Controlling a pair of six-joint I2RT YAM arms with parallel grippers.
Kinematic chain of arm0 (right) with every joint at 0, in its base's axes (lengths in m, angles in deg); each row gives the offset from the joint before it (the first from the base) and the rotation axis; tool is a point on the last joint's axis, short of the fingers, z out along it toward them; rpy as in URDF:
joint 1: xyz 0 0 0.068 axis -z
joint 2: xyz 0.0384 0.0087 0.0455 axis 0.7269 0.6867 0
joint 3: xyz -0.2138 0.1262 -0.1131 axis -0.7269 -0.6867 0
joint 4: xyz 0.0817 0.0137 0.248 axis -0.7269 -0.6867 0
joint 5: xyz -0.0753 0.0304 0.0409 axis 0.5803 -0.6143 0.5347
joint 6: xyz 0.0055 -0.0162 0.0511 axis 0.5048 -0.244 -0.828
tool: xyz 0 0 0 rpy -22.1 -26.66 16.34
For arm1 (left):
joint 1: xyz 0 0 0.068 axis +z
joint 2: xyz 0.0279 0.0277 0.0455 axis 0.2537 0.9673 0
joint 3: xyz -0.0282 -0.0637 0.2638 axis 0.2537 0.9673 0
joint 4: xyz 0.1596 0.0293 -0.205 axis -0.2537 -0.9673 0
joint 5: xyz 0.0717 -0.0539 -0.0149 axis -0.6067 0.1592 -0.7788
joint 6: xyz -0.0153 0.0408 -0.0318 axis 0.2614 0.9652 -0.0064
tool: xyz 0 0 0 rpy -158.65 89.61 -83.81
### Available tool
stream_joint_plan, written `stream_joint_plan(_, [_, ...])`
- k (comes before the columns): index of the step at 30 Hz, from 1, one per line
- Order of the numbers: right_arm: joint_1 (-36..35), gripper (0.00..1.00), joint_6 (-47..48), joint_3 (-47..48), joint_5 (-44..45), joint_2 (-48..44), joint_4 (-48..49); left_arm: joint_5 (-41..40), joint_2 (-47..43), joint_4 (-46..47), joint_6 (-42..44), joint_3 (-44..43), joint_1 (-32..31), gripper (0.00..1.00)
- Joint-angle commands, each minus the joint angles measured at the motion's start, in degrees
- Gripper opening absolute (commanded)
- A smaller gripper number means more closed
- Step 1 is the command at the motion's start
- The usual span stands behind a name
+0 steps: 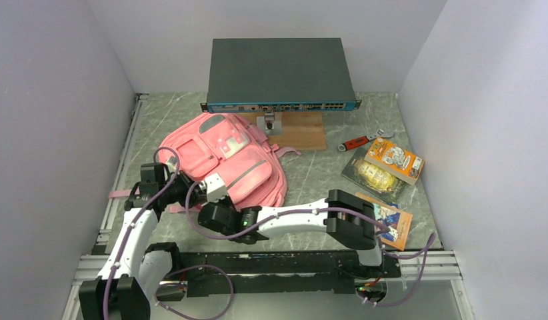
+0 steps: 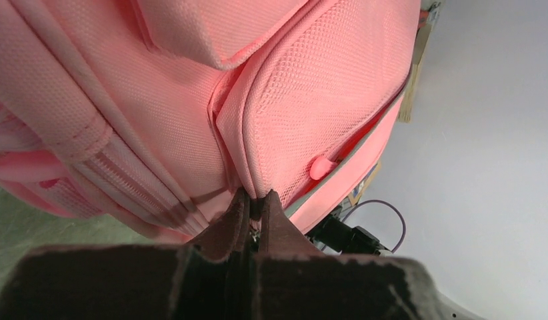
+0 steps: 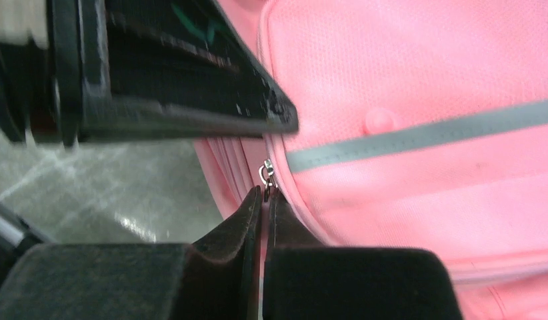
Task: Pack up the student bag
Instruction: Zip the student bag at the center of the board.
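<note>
The student bag (image 1: 225, 160), soft and light pink, lies flat on the table left of centre. At its near left edge, my left gripper (image 1: 185, 181) is shut, pinching a fold of the bag's mesh fabric (image 2: 305, 100) along a seam between its fingertips (image 2: 239, 203). My right gripper (image 1: 211, 192) reaches in from the right to the same near edge. It is shut on the small metal zip pull (image 3: 267, 175), which sits just below a grey reflective stripe (image 3: 418, 137). The left gripper's dark body (image 3: 158, 80) fills the upper left of the right wrist view.
A dark network switch (image 1: 279, 73) stands at the back, with a wooden board (image 1: 301, 132) in front of it. To the right lie a red-handled tool (image 1: 357, 142), an orange box (image 1: 393, 160), a snack packet (image 1: 373, 177) and a booklet (image 1: 391, 217). Walls close in on both sides.
</note>
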Motion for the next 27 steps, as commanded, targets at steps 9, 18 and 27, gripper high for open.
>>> stream_joint_plan(9, [0.11, 0.0, 5.34, -14.03, -11.33, -12.58, -2.05, -7.25, 3.76, -2.06, 5.91, -5.37, 4.05, 0.0])
stream_joint_plan(18, [0.67, 0.0, 8.53, -25.52, -5.05, -23.48, -2.79, -12.09, 0.64, -6.14, 8.79, -4.87, 7.58, 0.0])
stream_joint_plan(27, [6.29, 0.0, 16.87, -33.27, -7.29, -28.62, 0.75, -13.2, -0.69, -9.67, 13.71, -4.81, 14.09, 0.0])
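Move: The right hand already pinches the zip pull at the left end of the seam. The seam's right end, where the pull is headed, lies about 20 cm to this hand's right, 2 cm ahead and 3 cm lower; the reflective strip's middle is some 11 cm right and 5 cm ahead at about its height. The left hand already grips the bag edge; from it the zip pull is roughly 3 cm back and 2 cm below, level sideways. Keeping its pinch on the zip pull, the right hand draws it rightward along the bag's near seam for about 10 cm, slipping back nearly 3 cm early on and dipping slightly before it comes up again, while the wrist swings some 10 degrees counter-clockwise. The left hand keeps the bag edge shut in its fingers and works against the pull, sinking about 1.5 cm, going about 3 cm left and then also back, its fingertips tipping a little further down. ##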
